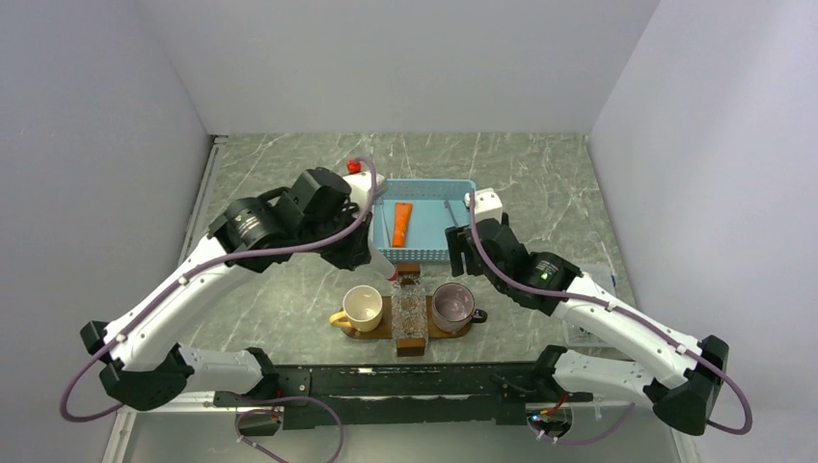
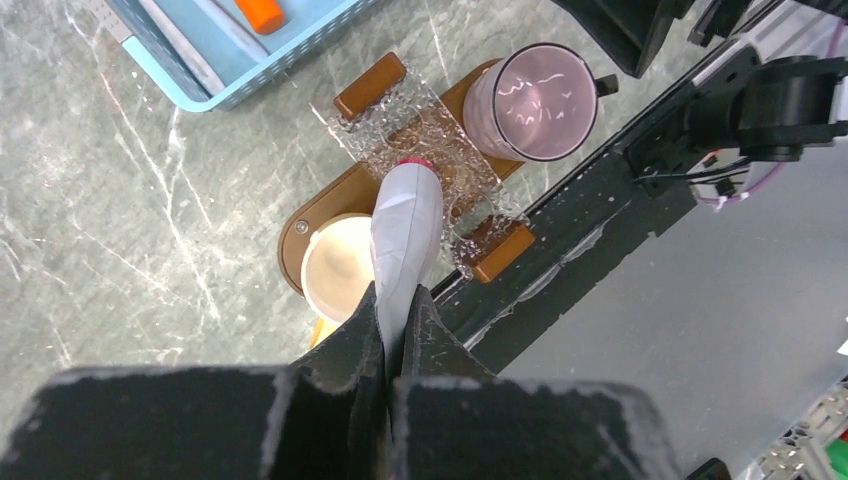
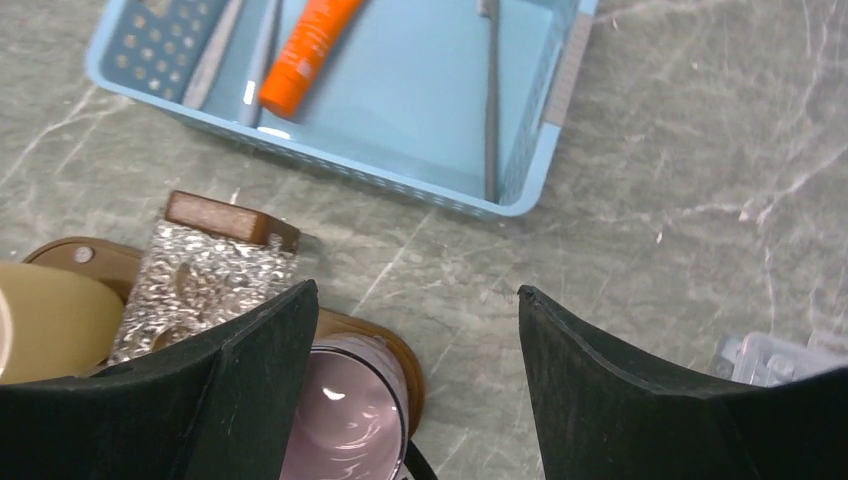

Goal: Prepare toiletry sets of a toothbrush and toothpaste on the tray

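Observation:
The dark-brown tray [image 1: 374, 335] lies near the front edge and carries a cream cup [image 1: 363, 306], a clear plastic box [image 1: 409, 313] and a pink cup [image 1: 452, 306]. My left gripper [image 2: 398, 292] is shut on a white toothpaste tube [image 2: 405, 225] with a pink cap, held above the cream cup [image 2: 338, 265] and the tray [image 2: 345, 190]. My right gripper [image 3: 416, 290] is open and empty, above the table beside the pink cup [image 3: 345, 420]. Thin grey sticks [image 3: 262, 50] and a flat orange tube [image 3: 305, 50] lie in the light-blue basket [image 3: 545, 120].
The basket [image 1: 424, 183] stands just behind the tray, between both arms. A white object with a red top [image 1: 357, 170] sits behind the left arm. A clear plastic piece [image 3: 770, 355] lies on the table at the right. Grey walls enclose the table.

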`<state>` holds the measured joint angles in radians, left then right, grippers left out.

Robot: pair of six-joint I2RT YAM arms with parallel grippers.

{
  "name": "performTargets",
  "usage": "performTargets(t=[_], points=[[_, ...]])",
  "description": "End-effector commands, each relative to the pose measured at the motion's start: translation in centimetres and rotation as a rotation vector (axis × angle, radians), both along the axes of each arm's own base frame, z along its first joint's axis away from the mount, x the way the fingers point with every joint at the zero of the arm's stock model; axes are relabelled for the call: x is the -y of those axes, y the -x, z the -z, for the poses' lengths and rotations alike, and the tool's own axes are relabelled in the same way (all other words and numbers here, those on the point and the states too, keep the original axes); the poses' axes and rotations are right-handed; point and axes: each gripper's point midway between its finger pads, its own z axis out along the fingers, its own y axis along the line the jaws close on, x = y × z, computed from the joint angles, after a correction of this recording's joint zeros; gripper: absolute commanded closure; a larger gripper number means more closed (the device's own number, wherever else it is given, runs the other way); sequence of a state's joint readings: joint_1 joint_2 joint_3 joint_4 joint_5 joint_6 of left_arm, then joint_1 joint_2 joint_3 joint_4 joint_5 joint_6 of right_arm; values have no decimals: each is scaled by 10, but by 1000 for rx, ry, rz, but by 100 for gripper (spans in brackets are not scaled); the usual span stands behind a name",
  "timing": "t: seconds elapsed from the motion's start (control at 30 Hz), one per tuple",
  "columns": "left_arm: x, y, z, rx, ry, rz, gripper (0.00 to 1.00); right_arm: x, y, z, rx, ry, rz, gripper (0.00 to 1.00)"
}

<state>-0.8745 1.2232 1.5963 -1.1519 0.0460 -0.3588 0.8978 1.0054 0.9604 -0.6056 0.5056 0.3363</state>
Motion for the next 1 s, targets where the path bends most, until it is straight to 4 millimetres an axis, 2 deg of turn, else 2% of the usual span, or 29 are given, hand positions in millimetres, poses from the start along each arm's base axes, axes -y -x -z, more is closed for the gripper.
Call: performTargets(t=[0.0,0.1,0.37,0.63,0.97], points=[[12,-6,-14,63,-9,34,100,19,-3,16,-41,-62,117,24],[23,-9,-10,69,-48,42,100,31,-7,28,-65,-84,177,24],[48,-16,-5,133,-232,68,100,48,-8,53,-107,-140,295,24],[56,-29,16,173,-362,45,100,46,-2,66,-133,-173,292,21],[72,-32,40,141,-377,65,100,46,2,74,-134,-189,273,21]])
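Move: The foil-covered holder, for which the left hand's white toothpaste tube seems bound, has its middle about 8 cm to the right of that hand, 2 cm ahead and some 25 cm below. At a similar depth stand the yellow mug, roughly 3 cm left and 1 cm ahead, and the purple mug, about 17 cm right and 1 cm ahead. From the right hand, the holder lies some 12 cm left, 5 cm back and 17 cm lower. The white toothpaste tube, still pinched in the left fingers with its red cap foremost, is carried about 6 cm to the right towards the holder's far end, then down some 4 cm and a little forward, while the wrist tilts the cap more steeply down by about 20 degrees. The empty right hand, fingers staying open, sinks and draws off to the right, turning slightly clockwise. ##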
